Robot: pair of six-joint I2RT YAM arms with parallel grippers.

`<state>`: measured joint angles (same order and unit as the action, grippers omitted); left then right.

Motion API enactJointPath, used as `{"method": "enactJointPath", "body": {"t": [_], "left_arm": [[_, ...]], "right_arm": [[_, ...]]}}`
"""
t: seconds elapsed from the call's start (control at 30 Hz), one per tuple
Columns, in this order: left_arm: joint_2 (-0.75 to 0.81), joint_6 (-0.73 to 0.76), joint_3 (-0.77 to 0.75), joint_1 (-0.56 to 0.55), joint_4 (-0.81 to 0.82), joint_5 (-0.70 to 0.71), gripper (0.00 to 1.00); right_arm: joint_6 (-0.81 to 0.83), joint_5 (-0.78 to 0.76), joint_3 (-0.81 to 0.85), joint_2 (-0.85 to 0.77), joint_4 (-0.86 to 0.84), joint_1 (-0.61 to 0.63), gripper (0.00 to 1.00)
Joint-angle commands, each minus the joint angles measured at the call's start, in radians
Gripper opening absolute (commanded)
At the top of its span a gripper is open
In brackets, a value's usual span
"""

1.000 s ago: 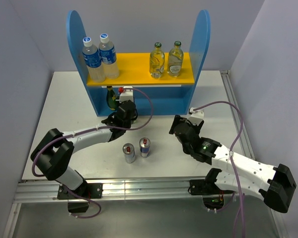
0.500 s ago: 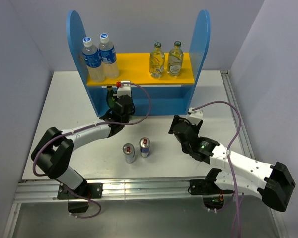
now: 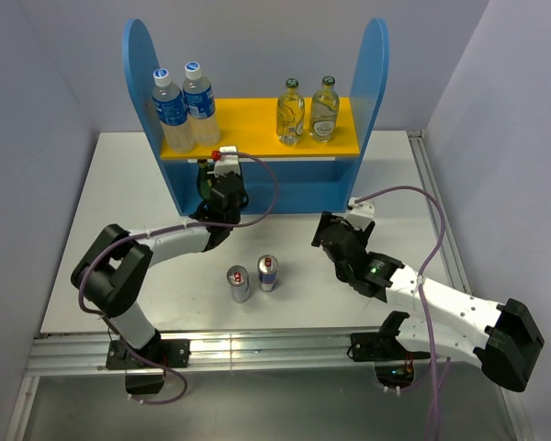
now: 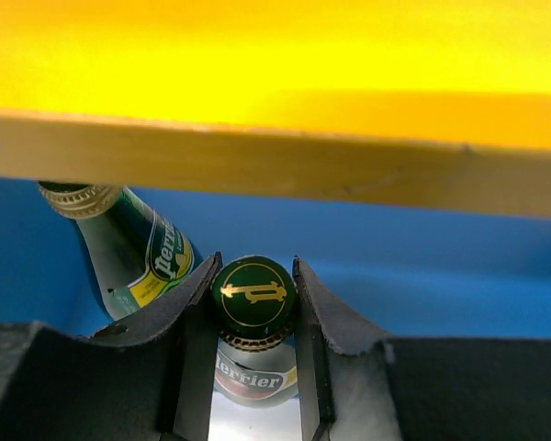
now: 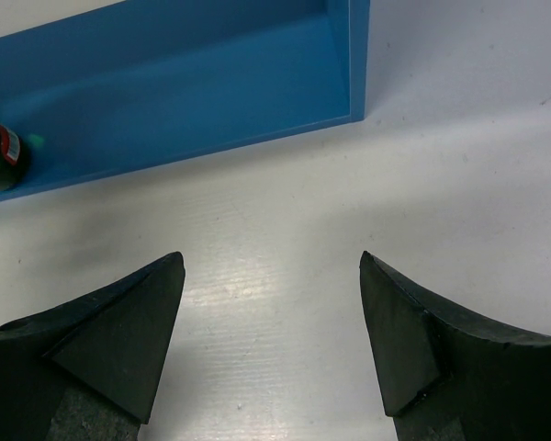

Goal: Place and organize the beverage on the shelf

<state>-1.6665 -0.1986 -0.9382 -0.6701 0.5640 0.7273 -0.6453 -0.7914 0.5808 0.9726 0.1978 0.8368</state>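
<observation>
The shelf (image 3: 375, 83) holds two clear glass bottles (image 3: 307, 110) of pale yellow drink on its yellow upper board (image 3: 248, 124). One dark green bottle (image 3: 205, 182) stands on the lower level at the left, also seen as the green bottle (image 4: 133, 250) in the left wrist view. My left gripper (image 3: 222, 188) reaches under the upper board and is shut on a second green bottle, gripping just below its cap (image 4: 253, 294). Two cans (image 3: 253, 277) stand on the table in front. My right gripper (image 3: 329, 234) hovers open over bare table, right of the cans.
Two plastic water bottles (image 3: 185, 106) with blue labels stand at the left of the upper board. The shelf's blue base (image 5: 165, 92) lies ahead of my right gripper (image 5: 271, 259). The yellow board's underside (image 4: 275, 156) is close above my left gripper (image 4: 255, 260).
My left gripper has pushed the green bottle a little further in under the upper board, beside the standing green bottle. The right arm has barely shifted.
</observation>
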Motion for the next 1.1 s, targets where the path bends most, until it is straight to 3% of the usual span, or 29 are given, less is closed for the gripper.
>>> {"method": "enactJointPath", "body": {"t": [0.0, 0.27, 0.37, 0.5, 0.57, 0.6, 1.07], "left_arm": [[-0.024, 0.027, -0.039, 0.009, 0.189, 0.043, 0.00], [-0.073, 0.030, -0.053, 0.018, 0.201, 0.080, 0.03], [-0.079, 0.030, -0.062, 0.020, 0.185, 0.081, 0.24], [-0.061, 0.015, -0.060, 0.021, 0.149, 0.063, 0.65], [-0.050, 0.011, -0.053, 0.020, 0.145, 0.040, 0.77], [-0.045, 0.011, -0.050, 0.020, 0.145, 0.037, 0.92], [0.068, -0.016, -0.027, -0.020, 0.019, 0.047, 0.98]], "right_arm": [[0.007, -0.006, -0.010, 0.006, -0.038, -0.011, 0.84], [0.010, 0.000, -0.012, 0.011, -0.043, -0.018, 0.84], [0.010, 0.001, -0.007, 0.009, -0.040, -0.018, 0.84], [0.007, 0.001, -0.009, 0.006, -0.038, -0.019, 0.84], [0.007, 0.001, -0.009, 0.003, -0.037, -0.018, 0.84], [0.004, 0.004, -0.010, 0.002, -0.037, -0.018, 0.84], [-0.010, 0.001, -0.021, -0.029, -0.024, -0.018, 0.84]]}}
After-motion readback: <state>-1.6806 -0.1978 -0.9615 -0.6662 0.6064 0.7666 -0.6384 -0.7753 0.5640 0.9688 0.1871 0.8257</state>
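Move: The Perrier bottle is already pinched by its neck in the left hand. Its spot under the yellow shelf lies about 2 cm ahead, with the bottle's middle going some 7 cm below the hand. The standing Perrier is roughly 6 cm to the left and 3 cm ahead, about 7 cm lower. The yellow shelf's middle is some 8 cm ahead, 8 cm right and 6 cm up. From the right hand the spot is about 17 cm ahead, 25 cm left and 4 cm lower. The held Perrier bottle is carried the last 1.5 cm or so forward under the yellow shelf, beside the standing Perrier, the left hand still gripping its neck and tipping up only slightly. There the hand stays while its fingers open from about a third to nearly full width and let go; it then starts up by about 1.5 cm and a little back. ##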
